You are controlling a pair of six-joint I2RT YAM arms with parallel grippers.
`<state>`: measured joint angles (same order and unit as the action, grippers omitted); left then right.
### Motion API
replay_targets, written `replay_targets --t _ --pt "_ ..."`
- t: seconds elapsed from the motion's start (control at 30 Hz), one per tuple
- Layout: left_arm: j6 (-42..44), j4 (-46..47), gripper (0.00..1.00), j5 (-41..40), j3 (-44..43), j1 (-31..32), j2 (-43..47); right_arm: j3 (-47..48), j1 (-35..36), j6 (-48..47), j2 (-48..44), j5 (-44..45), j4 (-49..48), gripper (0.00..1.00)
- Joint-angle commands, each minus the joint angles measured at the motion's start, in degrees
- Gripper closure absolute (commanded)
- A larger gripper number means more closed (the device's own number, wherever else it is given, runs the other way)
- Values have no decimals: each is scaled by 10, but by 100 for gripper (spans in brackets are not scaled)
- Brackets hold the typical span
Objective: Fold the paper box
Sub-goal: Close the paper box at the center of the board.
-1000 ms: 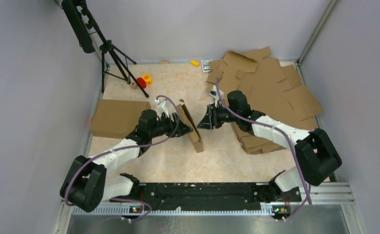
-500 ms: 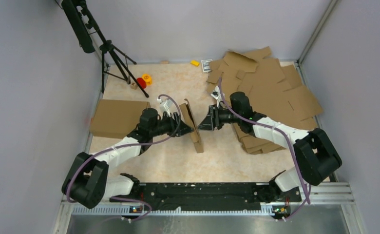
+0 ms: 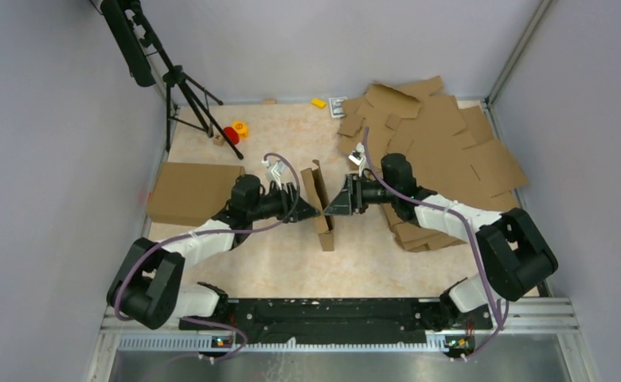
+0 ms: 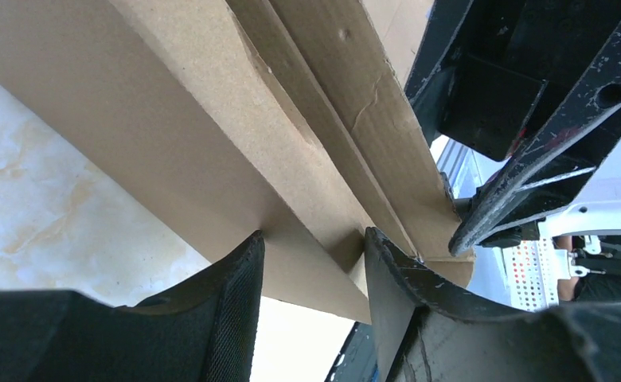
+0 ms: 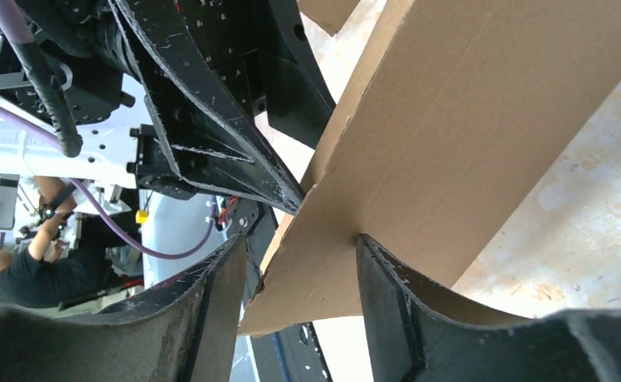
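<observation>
The paper box (image 3: 319, 204), a brown cardboard blank, stands on edge mid-table, squeezed between both grippers. My left gripper (image 3: 309, 209) meets it from the left. In the left wrist view both fingertips (image 4: 253, 248) bear on the paper box (image 4: 212, 119), and a folded wall fills my left gripper (image 4: 311, 251), which is part open. My right gripper (image 3: 333, 206) faces it from the right. In the right wrist view my right gripper (image 5: 303, 255) is open around a flap edge of the paper box (image 5: 466, 135). One fingertip (image 5: 365, 248) touches it; the other stands off.
A heap of flat cardboard blanks (image 3: 443, 151) covers the right back of the table, under the right arm. A finished brown box (image 3: 192, 191) lies at the left edge. A tripod (image 3: 184, 87), a red reel (image 3: 232, 134) and small yellow pieces (image 3: 318, 103) sit at the back.
The left gripper pushed right and narrowed onto the box, which stands more upright now. The right gripper stayed about where it was and its jaws widened.
</observation>
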<state>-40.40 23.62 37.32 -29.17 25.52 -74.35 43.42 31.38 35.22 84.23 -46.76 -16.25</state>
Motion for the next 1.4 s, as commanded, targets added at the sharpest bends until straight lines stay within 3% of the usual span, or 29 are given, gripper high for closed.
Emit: replay_targets --t 0.0,0.03,0.27,0.33,0.4,0.7,0.8,0.87,1.13,1.37 --pt "-15 61 50 32 -18 -2 -23 16 -3 19 14 -23 -49 44" --pt "-18 68 50 35 -19 -2 -26 19 -3 19 14 -25 -46 37" --pt "-46 113 51 46 -28 0 -38 57 16 -58 4 16 96 33" --pt "-53 119 51 48 -30 2 -40 70 22 -80 -6 50 141 23" --pt "-56 121 50 48 -31 8 -40 96 30 -104 -10 86 204 21" --pt "-96 178 49 46 -25 23 -65 188 94 -160 -3 215 353 24" --pt "-120 216 51 50 -21 23 -81 206 115 -171 4 250 391 32" --pt "-131 234 51 49 -20 23 -89 217 129 -179 10 269 415 33" --pt "-164 286 53 57 -18 31 -103 188 139 -160 -24 348 428 22" --pt "-163 282 52 53 -6 35 -120 101 72 -74 -91 279 308 13"
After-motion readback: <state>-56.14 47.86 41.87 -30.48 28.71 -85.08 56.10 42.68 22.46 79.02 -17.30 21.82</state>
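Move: The upright paper box stands between the two hands, slot up. From the left hand its middle lies about 2 cm to the right, 2 cm ahead and some 5 cm down. From the right hand its middle is about 2 cm to the left, 1 cm ahead and 6 cm down. Clear of both lie the finished box, about 34 cm left and 4 cm ahead of the left hand, and the cardboard stack, centred some 30 cm right and 12 cm ahead of the right hand. Rightwards about 4 cm and upwards about 3 cm, the left hand bears along against the box's upper left side, its half-open fingers tipping up towards level. The right hand tips its fingers down some 30 degrees over the slotted edge, opening them wide, sinking and drawing back about 2 cm, then easing right at the last. ##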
